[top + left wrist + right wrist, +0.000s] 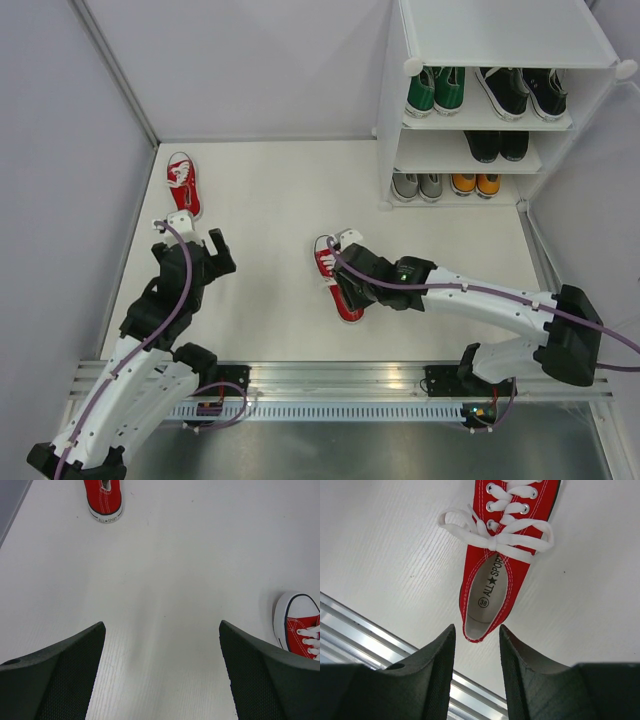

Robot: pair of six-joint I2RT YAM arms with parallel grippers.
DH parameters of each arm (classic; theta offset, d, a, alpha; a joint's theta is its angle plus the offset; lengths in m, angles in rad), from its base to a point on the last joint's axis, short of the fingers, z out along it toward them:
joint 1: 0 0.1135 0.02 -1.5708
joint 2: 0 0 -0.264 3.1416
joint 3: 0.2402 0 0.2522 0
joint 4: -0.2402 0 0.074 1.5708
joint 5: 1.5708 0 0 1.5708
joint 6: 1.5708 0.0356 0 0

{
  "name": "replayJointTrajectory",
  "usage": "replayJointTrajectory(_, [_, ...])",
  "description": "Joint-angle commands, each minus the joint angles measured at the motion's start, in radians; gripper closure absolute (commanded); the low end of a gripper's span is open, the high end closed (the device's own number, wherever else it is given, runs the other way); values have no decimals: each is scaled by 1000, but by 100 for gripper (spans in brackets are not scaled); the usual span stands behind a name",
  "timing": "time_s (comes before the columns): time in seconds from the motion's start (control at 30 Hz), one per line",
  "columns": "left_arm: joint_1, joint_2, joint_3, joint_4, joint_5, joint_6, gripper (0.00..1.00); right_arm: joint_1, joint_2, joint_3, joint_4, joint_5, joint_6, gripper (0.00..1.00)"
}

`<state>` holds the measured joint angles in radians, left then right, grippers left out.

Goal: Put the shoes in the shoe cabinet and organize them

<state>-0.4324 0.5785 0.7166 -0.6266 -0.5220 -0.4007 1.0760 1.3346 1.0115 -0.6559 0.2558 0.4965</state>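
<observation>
One red shoe [330, 258] lies mid-floor, its heel toward the near rail. My right gripper [348, 298] hovers over that heel. In the right wrist view the jaws [477, 628] stand apart, the heel of the red shoe [495, 575] just past the fingertips and not clamped. A second red shoe [184, 183] lies at the far left. My left gripper [198, 228] is wide open just short of it, nothing between its fingers [162, 625]. The left wrist view shows that shoe's heel [104, 497] at the top and the other shoe's toe [300, 625] at right.
The shoe cabinet [500, 30] stands at the back right. It holds green shoes [435, 90], black shoes [522, 92], another black pair [497, 145], grey shoes [417, 185] and orange shoes [475, 184]. An aluminium rail [340, 380] runs along the near edge. Walls close both sides.
</observation>
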Motion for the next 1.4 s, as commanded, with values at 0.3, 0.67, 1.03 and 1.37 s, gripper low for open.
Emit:
replayJointTrajectory(0.3, [3, -2, -2, 30, -21, 31, 4, 1, 184, -39, 171, -76, -7, 55])
replayJointTrajectory(0.67, [3, -14, -5, 31, -24, 31, 4, 2, 314, -74, 257, -86, -15, 64])
replayJointTrajectory(1.03, [1, -12, -2, 31, -24, 31, 4, -14, 54, -83, 55, 42, 10, 99])
replayJointTrajectory(1.37, [3, -6, -3, 31, -21, 33, 4, -157, -247, -41, -220, 135, 90, 99])
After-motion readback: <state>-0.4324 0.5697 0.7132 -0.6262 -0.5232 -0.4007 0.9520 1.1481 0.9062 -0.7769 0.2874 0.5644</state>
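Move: The red shoe I'm about to take lies just below my half-open right hand, toe pointing forward and a little left; its middle is about 7 cm ahead, 2 cm to the left and 12 cm down. The table's front rail runs some 12 cm behind this hand at about the same depth. The grey shoes in the cabinet stand roughly 32 cm ahead and 16 cm to the right. From my left hand that red shoe lies about 29 cm right, roughly level, 20 cm lower. I sink my right hand about 9 cm, easing some 3 cm left, so the half-open fingers straddle the left collar wall near the heel of the red shoe. I shut them, pinching that rim, then lift about 9 cm and swing it roughly 10 cm right, turning the hand clockwise about 15 degrees on the way. ##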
